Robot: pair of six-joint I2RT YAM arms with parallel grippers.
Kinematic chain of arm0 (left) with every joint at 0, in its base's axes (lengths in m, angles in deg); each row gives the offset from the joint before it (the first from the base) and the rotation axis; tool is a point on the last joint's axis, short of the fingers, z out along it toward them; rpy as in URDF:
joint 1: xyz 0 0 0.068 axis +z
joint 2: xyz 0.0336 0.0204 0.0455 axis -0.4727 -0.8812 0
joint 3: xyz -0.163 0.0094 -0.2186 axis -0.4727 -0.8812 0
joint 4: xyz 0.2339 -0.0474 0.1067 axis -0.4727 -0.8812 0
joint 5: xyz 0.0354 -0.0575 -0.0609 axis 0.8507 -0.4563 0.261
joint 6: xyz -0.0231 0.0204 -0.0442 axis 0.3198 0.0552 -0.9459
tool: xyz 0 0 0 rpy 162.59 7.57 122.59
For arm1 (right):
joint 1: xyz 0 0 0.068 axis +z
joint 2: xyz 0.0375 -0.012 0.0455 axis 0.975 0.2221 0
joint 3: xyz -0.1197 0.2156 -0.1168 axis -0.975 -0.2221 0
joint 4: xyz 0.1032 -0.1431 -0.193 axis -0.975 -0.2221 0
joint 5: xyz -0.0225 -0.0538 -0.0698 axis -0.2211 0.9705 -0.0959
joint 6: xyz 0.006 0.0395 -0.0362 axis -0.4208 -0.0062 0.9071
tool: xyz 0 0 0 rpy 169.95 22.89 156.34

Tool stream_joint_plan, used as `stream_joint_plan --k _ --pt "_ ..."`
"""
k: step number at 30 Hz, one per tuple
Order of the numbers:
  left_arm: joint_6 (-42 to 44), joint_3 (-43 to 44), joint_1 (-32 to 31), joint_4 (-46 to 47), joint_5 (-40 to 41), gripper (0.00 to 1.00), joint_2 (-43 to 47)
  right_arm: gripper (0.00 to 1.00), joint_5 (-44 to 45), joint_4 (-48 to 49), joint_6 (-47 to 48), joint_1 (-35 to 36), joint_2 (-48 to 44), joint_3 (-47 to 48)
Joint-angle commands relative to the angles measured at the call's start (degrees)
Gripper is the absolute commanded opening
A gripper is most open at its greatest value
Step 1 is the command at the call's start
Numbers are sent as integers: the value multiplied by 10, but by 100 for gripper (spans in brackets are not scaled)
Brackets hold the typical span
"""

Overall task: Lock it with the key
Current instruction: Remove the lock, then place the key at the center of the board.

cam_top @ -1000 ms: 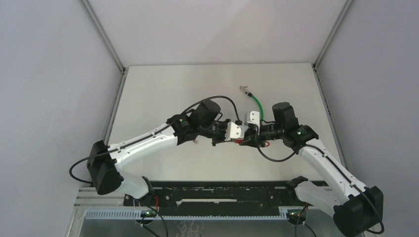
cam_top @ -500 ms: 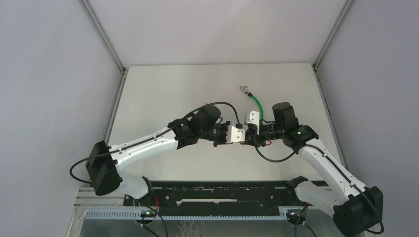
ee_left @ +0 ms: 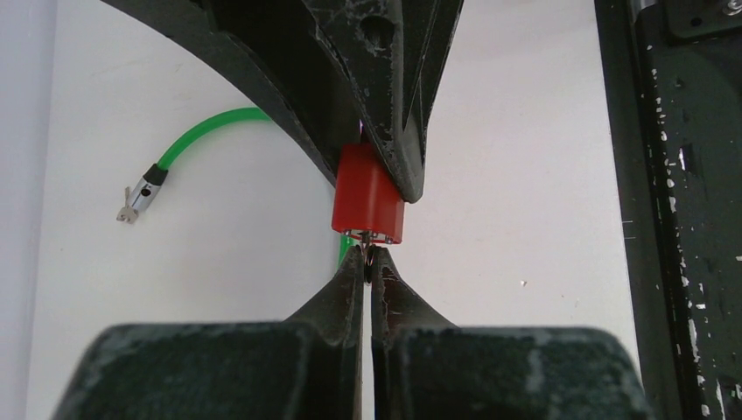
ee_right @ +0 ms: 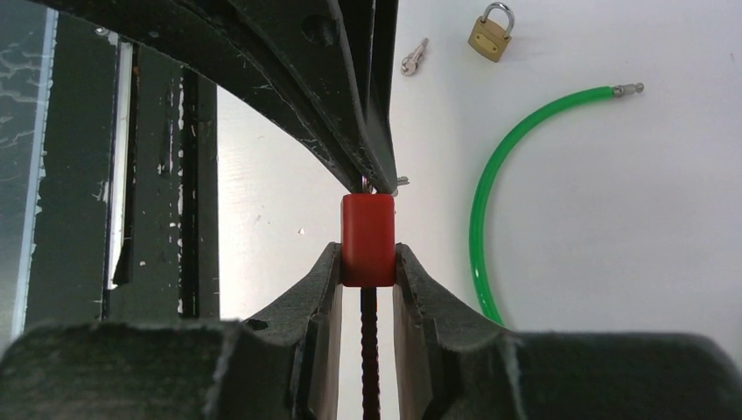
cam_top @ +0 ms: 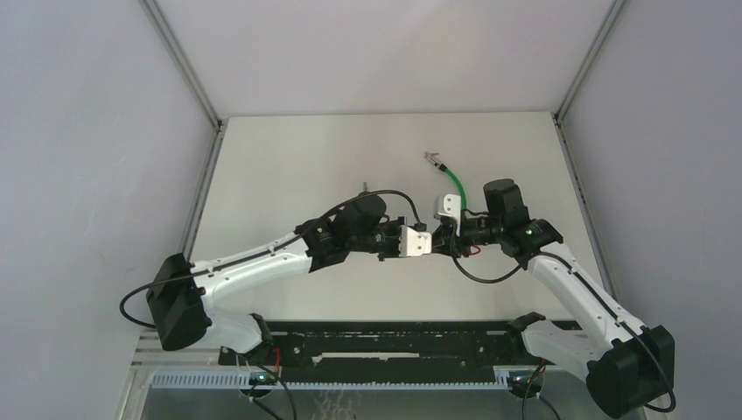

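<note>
A small red lock [ee_right: 367,238] hangs above the table with my right gripper [ee_right: 367,267] shut on its sides. A dark red cord [ee_right: 368,350] runs back from it between the fingers. In the left wrist view the red lock [ee_left: 368,197] faces me end-on. The thin metal key [ee_left: 368,255] sticks out of its near face. My left gripper [ee_left: 368,262] is shut on that key, fingertips right against the lock. From above, the left gripper [cam_top: 429,244] and right gripper [cam_top: 444,242] meet tip to tip at mid-table.
A green cable [cam_top: 456,185] with a metal end [cam_top: 430,158] curves on the table behind the grippers. A brass padlock [ee_right: 490,35] and a loose small key [ee_right: 414,57] lie on the table beyond the left arm. A black rail [cam_top: 394,343] runs along the near edge.
My left gripper has drawn back slightly to the left and is shut on the key. The right gripper has shifted only slightly, still holding the lock.
</note>
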Motion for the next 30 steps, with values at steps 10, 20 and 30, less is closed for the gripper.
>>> stream_joint_plan --k 10,20,30 --pt "-38 -2 64 -32 -36 0 23 0 67 3 30 -6 -68 -15" --pt "45 -58 38 27 109 0 47 0 -16 -59 24 -45 -11 23" --pt "40 -38 45 -52 69 0 43 0 29 -24 -18 -46 -10 22"
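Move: My left fingers already pinch the key, its blade in the red lock, whose body lies about 3 cm to their right, level. My right hand already grips that lock; the key's pinched end is about 4 cm to its left, level. From my left hand, the green hose's near bend is right beneath, some 18 cm down; at table height, the brass padlock is about 21 cm left and 5 cm ahead, the loose key 20 cm left and 2 cm back. Keeping both grips shut, I first lift key and lock together about 1 cm, my right hand rolling slightly. Then I draw the hands apart: my left hand pulls the key about 5 cm left, also forward and down, away from the lock, while my right hand carries the lock some 2 cm right and sinks about 3 cm from its raised point, rolling back. ##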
